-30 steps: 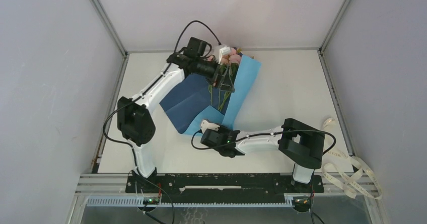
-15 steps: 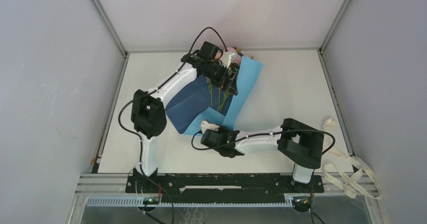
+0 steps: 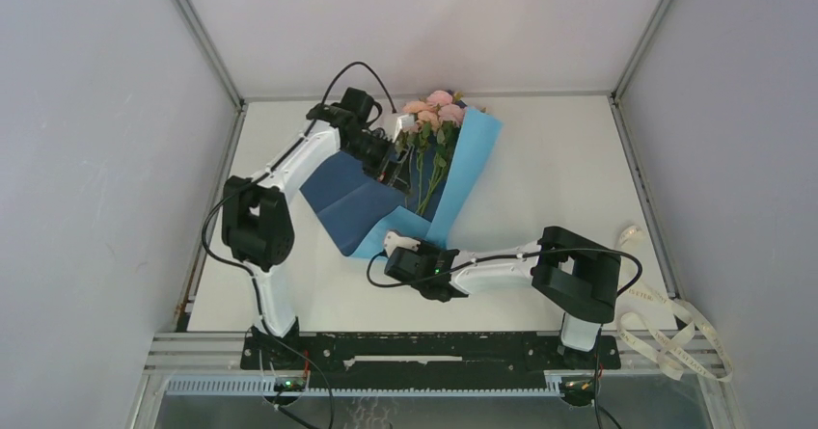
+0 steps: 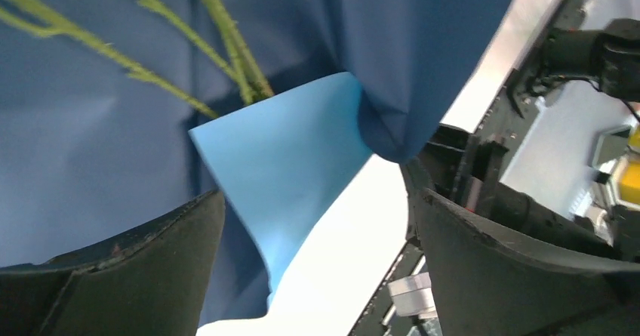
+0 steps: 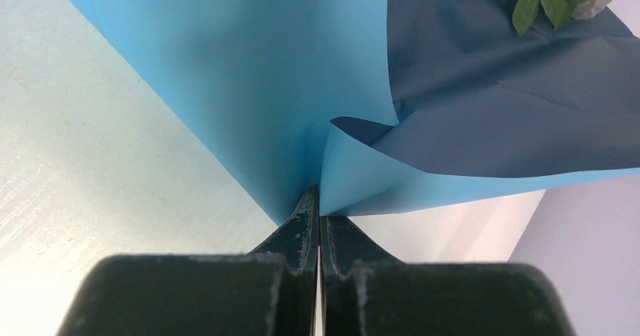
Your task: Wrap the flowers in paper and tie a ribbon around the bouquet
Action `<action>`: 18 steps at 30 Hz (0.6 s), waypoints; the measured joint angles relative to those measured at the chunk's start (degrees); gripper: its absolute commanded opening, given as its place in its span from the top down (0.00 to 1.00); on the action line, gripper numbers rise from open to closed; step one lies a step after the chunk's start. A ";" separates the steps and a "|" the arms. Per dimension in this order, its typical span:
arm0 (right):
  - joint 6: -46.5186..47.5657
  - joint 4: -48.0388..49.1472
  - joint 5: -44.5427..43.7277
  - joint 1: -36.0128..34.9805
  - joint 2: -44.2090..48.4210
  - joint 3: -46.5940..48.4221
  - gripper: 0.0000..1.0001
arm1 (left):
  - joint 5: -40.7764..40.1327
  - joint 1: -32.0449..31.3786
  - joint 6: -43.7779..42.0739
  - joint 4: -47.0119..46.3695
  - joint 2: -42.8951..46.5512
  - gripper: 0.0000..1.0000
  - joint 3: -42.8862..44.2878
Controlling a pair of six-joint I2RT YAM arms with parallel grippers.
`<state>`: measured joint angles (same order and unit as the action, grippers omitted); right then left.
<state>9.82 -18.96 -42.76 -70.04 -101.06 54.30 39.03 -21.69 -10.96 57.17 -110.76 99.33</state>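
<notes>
The flowers (image 3: 436, 111) lie on the paper (image 3: 470, 154), pink blooms at the far end and stems (image 3: 425, 174) running toward me. The paper's navy face (image 3: 352, 198) spreads to the left, and its light-blue right side is folded up beside the stems. My left gripper (image 3: 394, 162) hangs open just left of the stems, over the navy face, holding nothing. In the left wrist view its fingers (image 4: 113, 275) frame a light-blue flap (image 4: 294, 147) and green stems (image 4: 226, 41). My right gripper (image 3: 395, 242) is shut on the paper's near corner (image 5: 317, 192).
The ribbon (image 3: 675, 337) lies in loose loops off the table's right near corner. Grey walls close in the table (image 3: 559, 169) on the left, right and back. The right arm lies low along the near side of the table.
My left gripper has pulled back left from over the blooms, so the roses now show. The right gripper has kept still on the paper corner.
</notes>
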 measured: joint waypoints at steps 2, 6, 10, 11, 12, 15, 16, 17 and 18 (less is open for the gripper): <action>0.48 0.07 0.02 0.00 0.00 0.00 1.00 | 2.03 -1.07 0.42 -0.22 -0.04 0.00 -0.55; 0.79 0.04 0.02 0.00 0.00 0.00 1.00 | 4.98 -5.38 2.08 -4.94 -0.04 0.00 0.92; 0.79 -0.02 0.02 0.00 0.00 0.00 1.00 | 4.13 -9.94 4.24 -8.11 -2.05 0.00 6.36; 0.76 -0.02 0.02 0.00 0.00 0.00 1.00 | 3.52 -10.86 4.79 -8.85 -3.10 0.00 8.22; 0.76 -0.02 0.00 0.00 0.00 0.00 1.00 | 2.89 -11.76 5.25 -9.33 -4.44 0.00 10.16; 0.76 -0.07 0.00 0.00 0.00 0.00 1.00 | 0.26 -12.79 6.67 -10.27 -8.02 0.00 13.29; 0.76 -0.07 0.00 0.00 0.00 0.00 1.00 | -0.74 -12.72 7.08 -10.36 -9.03 0.00 13.55; 0.76 -0.07 0.00 0.00 0.00 0.00 1.00 | -1.75 -12.57 7.41 -10.34 -9.88 0.00 13.62; 0.76 -0.07 0.02 0.00 0.00 0.00 1.00 | -2.67 -12.35 7.61 -10.16 -10.60 0.00 13.62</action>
<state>10.59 -19.03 -42.74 -70.04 -101.06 54.30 36.36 -34.04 -3.36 47.00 -121.36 112.95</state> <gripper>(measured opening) 0.006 0.996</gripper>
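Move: The paper's light-blue right flap, which the open left hand heads for, has its middle about 11 cm to that hand's right, 4 cm ahead and some 10 cm below. The flower stems lie about 5 cm to its right, level with it and 12 cm down; the blossoms are 15 cm ahead and 5 cm right, the folded-up bottom corner 8 cm back and 2 cm left. From the right hand, the flap's middle lies about 14 cm ahead and 4 cm right. The left hand, fingers wide open throughout, swings about 12 cm to the right across the stems to the light-blue right flap in a low arc, rising some 4 cm on the way and then sinking back almost to its starting height, while the wrist turns clockwise by about 10 degrees and partly returns. The shut right hand stays in place and keeps its pinch on the lower end of the paper, while the left hand arrives over the flap, still going down and with no contact to be made out. ##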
